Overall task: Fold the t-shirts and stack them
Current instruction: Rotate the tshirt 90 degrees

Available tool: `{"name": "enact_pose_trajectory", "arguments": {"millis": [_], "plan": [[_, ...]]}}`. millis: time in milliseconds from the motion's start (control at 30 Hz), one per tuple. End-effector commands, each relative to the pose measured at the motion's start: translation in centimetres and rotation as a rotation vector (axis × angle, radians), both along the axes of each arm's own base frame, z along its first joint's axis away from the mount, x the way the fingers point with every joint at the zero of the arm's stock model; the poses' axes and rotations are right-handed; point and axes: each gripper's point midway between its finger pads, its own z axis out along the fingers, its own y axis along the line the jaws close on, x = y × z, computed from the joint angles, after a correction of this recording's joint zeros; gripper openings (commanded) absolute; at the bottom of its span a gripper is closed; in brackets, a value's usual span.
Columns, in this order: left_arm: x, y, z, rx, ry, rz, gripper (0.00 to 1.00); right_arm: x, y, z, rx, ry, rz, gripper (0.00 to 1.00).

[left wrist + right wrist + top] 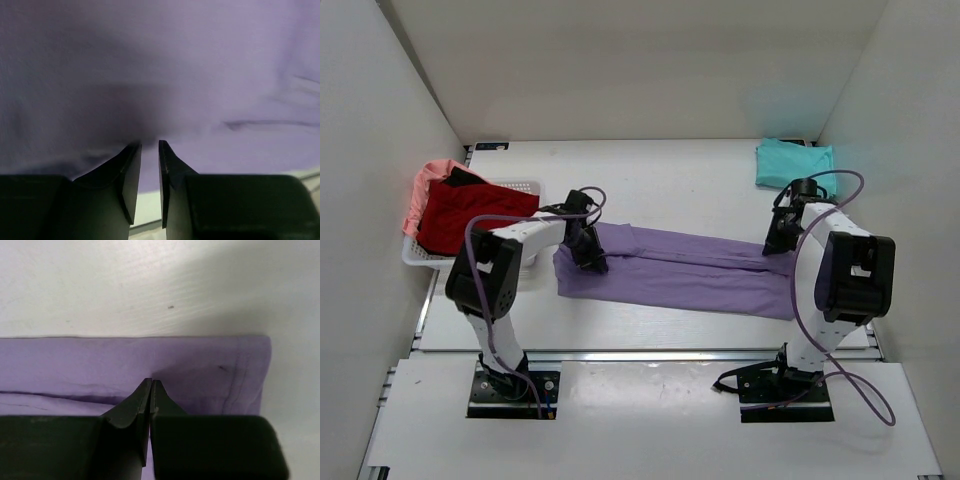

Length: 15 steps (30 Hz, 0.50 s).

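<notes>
The lavender-purple t-shirt [680, 270] lies folded into a long band across the middle of the table. My left gripper [592, 262] is at its left end. In the left wrist view the jaws stand open by a narrow gap, with the gripper [150, 144] tips against the cloth [200, 75] and nothing between them. My right gripper [778, 245] is at the band's right end. In the right wrist view this gripper [152, 381] is shut, its tips resting on the shirt [75, 360] near the hemmed edge, with no cloth visible between them.
A folded teal t-shirt [794, 163] lies at the back right corner. On the left, a white lattice basket [420, 257] holds a red t-shirt [470, 215] and a salmon-pink one [425, 185]. White walls enclose the table on three sides.
</notes>
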Motion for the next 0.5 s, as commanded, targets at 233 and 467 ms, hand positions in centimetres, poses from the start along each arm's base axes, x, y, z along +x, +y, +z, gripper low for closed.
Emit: {"name": "enact_pose_trajectory", "arguments": {"millis": [233,467], "plan": [[9.6,-1.0,-2.7,0.056,0.011,0.101,0.31,-6.1,0.7,-2.1,0.0,0.201,-0.152,0.0],[19.4,-2.3,-4.0,0.024,0.013,0.066,0.28,-10.3,9.7,-2.6,0.087,0.267,-0.051,0.0]]}}
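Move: The folded purple t-shirt lies right beneath both my hands: its middle is about 22 cm to the right of my left hand, 1 cm nearer me and 2 cm below. The laundry basket stands some 35 cm left of my left hand and 14 cm farther out. From my right hand the t-shirt's middle is roughly 28 cm left, 6 cm back and 3 cm lower; the turquoise shirt lies about 24 cm ahead of that hand and 7 cm right. I settle both sets of fingertips down onto the purple t-shirt near its two ends and drag it round. My left hand, fingers still about a third open, sweeps forward some 17 cm and slightly right, while my right hand, fingers kept shut, draws back about 7 cm, sinking as it goes, then swings left across the table, its wrist tipping about 10 degrees. ##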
